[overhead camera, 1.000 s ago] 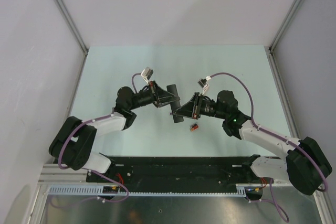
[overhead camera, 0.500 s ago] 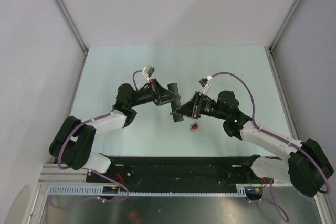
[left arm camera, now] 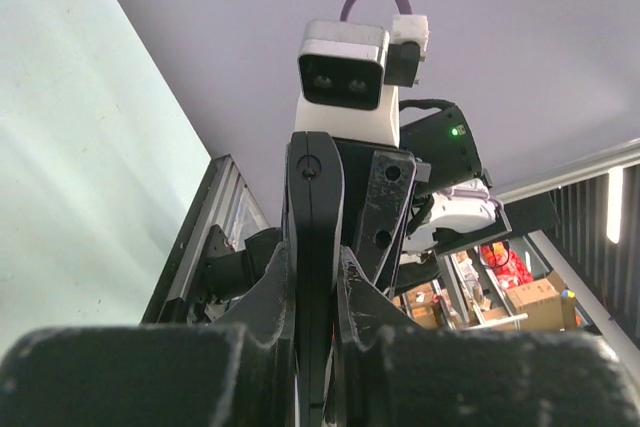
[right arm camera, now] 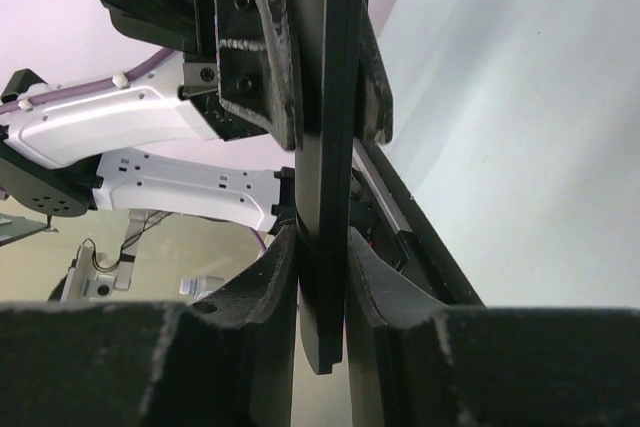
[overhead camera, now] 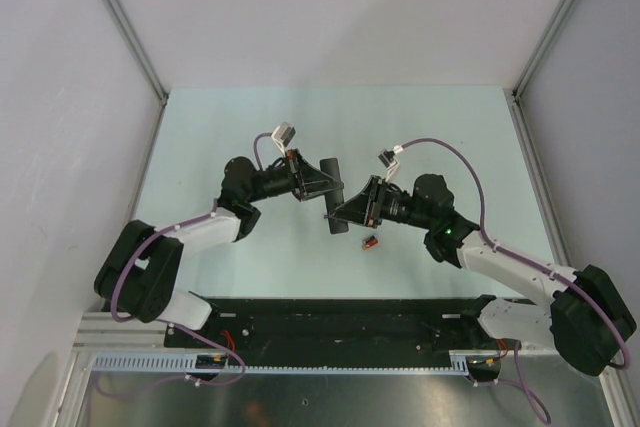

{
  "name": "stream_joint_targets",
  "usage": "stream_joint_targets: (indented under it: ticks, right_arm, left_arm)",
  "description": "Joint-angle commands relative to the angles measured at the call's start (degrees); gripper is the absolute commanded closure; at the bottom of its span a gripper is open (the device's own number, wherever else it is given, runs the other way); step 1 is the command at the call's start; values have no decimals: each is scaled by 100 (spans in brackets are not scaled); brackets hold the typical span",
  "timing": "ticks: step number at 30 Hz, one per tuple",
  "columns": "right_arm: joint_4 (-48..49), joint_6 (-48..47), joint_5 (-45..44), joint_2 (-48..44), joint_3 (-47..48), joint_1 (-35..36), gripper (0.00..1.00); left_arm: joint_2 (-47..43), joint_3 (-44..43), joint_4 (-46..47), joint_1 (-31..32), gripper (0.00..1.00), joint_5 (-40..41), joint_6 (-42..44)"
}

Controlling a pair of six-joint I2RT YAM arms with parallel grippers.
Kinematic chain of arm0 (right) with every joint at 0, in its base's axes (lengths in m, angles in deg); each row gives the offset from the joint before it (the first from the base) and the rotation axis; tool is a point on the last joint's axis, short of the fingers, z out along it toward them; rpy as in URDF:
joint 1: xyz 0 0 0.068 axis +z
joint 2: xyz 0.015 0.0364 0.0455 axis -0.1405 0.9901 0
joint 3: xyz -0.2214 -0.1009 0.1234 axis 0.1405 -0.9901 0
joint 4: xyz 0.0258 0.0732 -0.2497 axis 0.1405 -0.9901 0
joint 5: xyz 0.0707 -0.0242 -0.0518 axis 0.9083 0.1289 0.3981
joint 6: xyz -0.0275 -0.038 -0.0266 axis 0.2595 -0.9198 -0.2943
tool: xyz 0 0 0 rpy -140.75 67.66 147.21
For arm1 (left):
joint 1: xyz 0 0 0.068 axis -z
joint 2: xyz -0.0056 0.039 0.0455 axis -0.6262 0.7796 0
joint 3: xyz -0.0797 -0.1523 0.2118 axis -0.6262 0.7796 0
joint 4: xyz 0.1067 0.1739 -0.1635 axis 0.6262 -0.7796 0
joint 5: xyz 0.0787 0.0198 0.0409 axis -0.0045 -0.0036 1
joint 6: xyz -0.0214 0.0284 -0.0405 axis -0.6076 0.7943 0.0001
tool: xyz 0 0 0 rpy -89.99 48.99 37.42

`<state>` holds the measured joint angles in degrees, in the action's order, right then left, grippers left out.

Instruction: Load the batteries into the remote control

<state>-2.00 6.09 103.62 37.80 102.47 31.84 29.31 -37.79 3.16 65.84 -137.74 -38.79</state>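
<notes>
The remote control (overhead camera: 334, 197), a slim black bar, hangs in the air above the middle of the table, held at both ends. My left gripper (overhead camera: 325, 175) is shut on its far end, and in the left wrist view the remote control (left arm camera: 315, 237) stands edge-on between the fingers of that gripper (left arm camera: 315, 297). My right gripper (overhead camera: 341, 219) is closed on the near end; the right wrist view shows both pads against the remote control (right arm camera: 325, 97) at the gripper (right arm camera: 322, 257). Two red-orange batteries lie on the table just in front of the right gripper.
The pale green table (overhead camera: 250, 127) is walled by grey panels left, right and behind. A black rail (overhead camera: 340, 317) with the arm bases runs along the near edge. The two arms meet nose to nose at the centre.
The left gripper and the remote's far end have shifted slightly up and right. Both grippers keep hold of the remote, and the batteries on the table have not moved.
</notes>
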Motion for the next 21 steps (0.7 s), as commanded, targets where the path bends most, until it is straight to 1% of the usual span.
stream_joint_targets:
  ticks: [1, 12, 13, 15, 16, 19, 21]
  right_arm:
    - [-912, -338, 660, -98, -126, 192, 74]
    - [-710, -92, 651, -177, -126, 51, 71]
    - [-623, -40, 642, -186, -126, 33, 67]
    - [-526, 119, 616, -186, -125, -10, 62]
    - [-447, 171, 616, -195, -108, -37, 55]
    - [-455, 233, 590, -186, -29, -81, 45]
    - [-490, 233, 563, -169, 32, -99, 43]
  left_arm:
    - [3, -467, 308, -395, 100, 964, -61]
    - [-41, -344, 177, -387, 100, 981, 115]
    - [-50, -335, 159, -395, 100, 981, 132]
    - [-58, -282, 124, -395, 100, 981, 159]
    - [-58, -256, 115, -387, 100, 990, 176]
    - [-67, -151, 80, -369, 100, 1016, 229]
    - [-58, -80, 54, -360, 100, 1025, 264]
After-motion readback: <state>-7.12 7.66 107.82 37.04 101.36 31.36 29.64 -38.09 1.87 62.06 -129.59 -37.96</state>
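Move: Both hands hold the remote control up in the air, lengthwise fore and aft. Its middle is about 2 cm back from the left hand and some 3 cm ahead of the right hand, level with both. Down on the table, about 24 cm below the right hand, the red batteries lie roughly 8 cm to its right and 1 cm back; a blue battery lies some 5 cm ahead and 1 cm to its left, mostly hidden under the remote. The right fingers let go of the remote's near end, opening wide as that hand backs off and sinks, each by about 2 cm. The left hand keeps its pinch, barely stirs at first, then carries the remote away from the right hand, about 5 cm forward and 2 cm left, swinging it some 10 degrees counter-clockwise. ##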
